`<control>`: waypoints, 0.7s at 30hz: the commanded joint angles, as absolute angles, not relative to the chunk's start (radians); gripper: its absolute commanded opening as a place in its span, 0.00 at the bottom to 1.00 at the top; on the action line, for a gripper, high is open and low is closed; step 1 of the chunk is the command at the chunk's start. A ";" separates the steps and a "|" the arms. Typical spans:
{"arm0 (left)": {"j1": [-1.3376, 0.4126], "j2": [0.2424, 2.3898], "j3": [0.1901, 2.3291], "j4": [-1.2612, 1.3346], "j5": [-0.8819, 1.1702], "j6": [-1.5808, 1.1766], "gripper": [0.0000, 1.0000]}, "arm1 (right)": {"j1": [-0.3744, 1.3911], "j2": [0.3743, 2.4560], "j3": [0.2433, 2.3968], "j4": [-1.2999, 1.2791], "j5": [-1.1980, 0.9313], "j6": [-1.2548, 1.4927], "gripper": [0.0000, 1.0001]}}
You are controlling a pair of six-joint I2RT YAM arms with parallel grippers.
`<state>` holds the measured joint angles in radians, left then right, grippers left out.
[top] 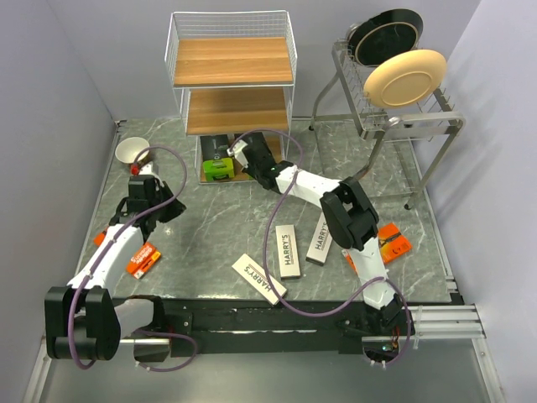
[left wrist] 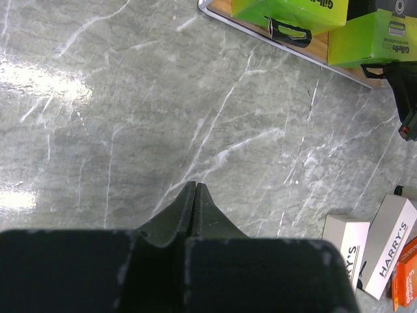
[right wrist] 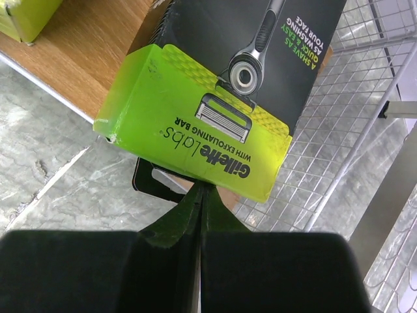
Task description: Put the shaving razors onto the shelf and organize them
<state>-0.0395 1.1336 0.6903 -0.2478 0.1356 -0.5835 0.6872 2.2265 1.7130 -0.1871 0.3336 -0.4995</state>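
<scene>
The shelf [top: 232, 60] stands at the back centre, a white wire rack with wooden tiers. Two black and lime-green razor boxes [top: 220, 168] lie on its bottom tier. My right gripper [top: 235, 151] is shut, and its tips [right wrist: 203, 186] touch the green end of a Gillette Labs box [right wrist: 195, 130] lying on the wood beside the wire wall. My left gripper [top: 141, 175] is shut with nothing in it over bare marble [left wrist: 195, 184]. Three white Harry's boxes [top: 288, 250] lie mid-table. Two orange packs lie at the left and another [top: 393, 243] at the right.
A grey dish rack [top: 403, 122] holding a cream plate [top: 405, 77] and a black plate [top: 386, 35] stands at the back right. A white cup [top: 130, 151] sits just beyond my left gripper. Walls close in on the left and right.
</scene>
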 commanded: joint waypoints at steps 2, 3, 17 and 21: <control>-0.034 1.109 0.692 -0.209 0.164 -0.584 0.01 | 0.683 2.177 1.727 -0.121 0.342 -0.477 0.00; -0.034 1.111 0.693 -0.207 0.173 -0.580 0.01 | 0.684 2.137 1.717 -0.126 0.339 -0.466 0.00; -0.055 1.193 0.742 -0.147 0.264 -0.526 0.99 | 0.684 1.540 1.275 -0.422 -0.086 -0.155 0.76; -0.119 1.206 0.744 -0.091 0.226 -0.534 0.99 | 0.646 1.431 1.160 -0.425 -0.088 -0.057 0.87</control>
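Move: The right hand's shut fingers are at the green front of the right Gillette box, whose middle is about 8 cm ahead and 1 cm left. The middle Harry's box lies some 24 cm back and 9 cm right of this hand, 5 cm lower; the right-hand Harry's box lies 20 cm back and 17 cm right, equally low. From the left hand, the slanted Harry's box is roughly 18 cm back, 19 cm right and 10 cm below. Coming free of the green front of the right Gillette box, the right hand draws back about 16 cm towards the Harry's boxes while rising some 13 cm, drifting slightly right late on. It rolls left side up by nearly 30 degrees as its shut fingers spread almost fully. The empty left hand eases about 2 cm right and opens wide, turning slightly clockwise. ##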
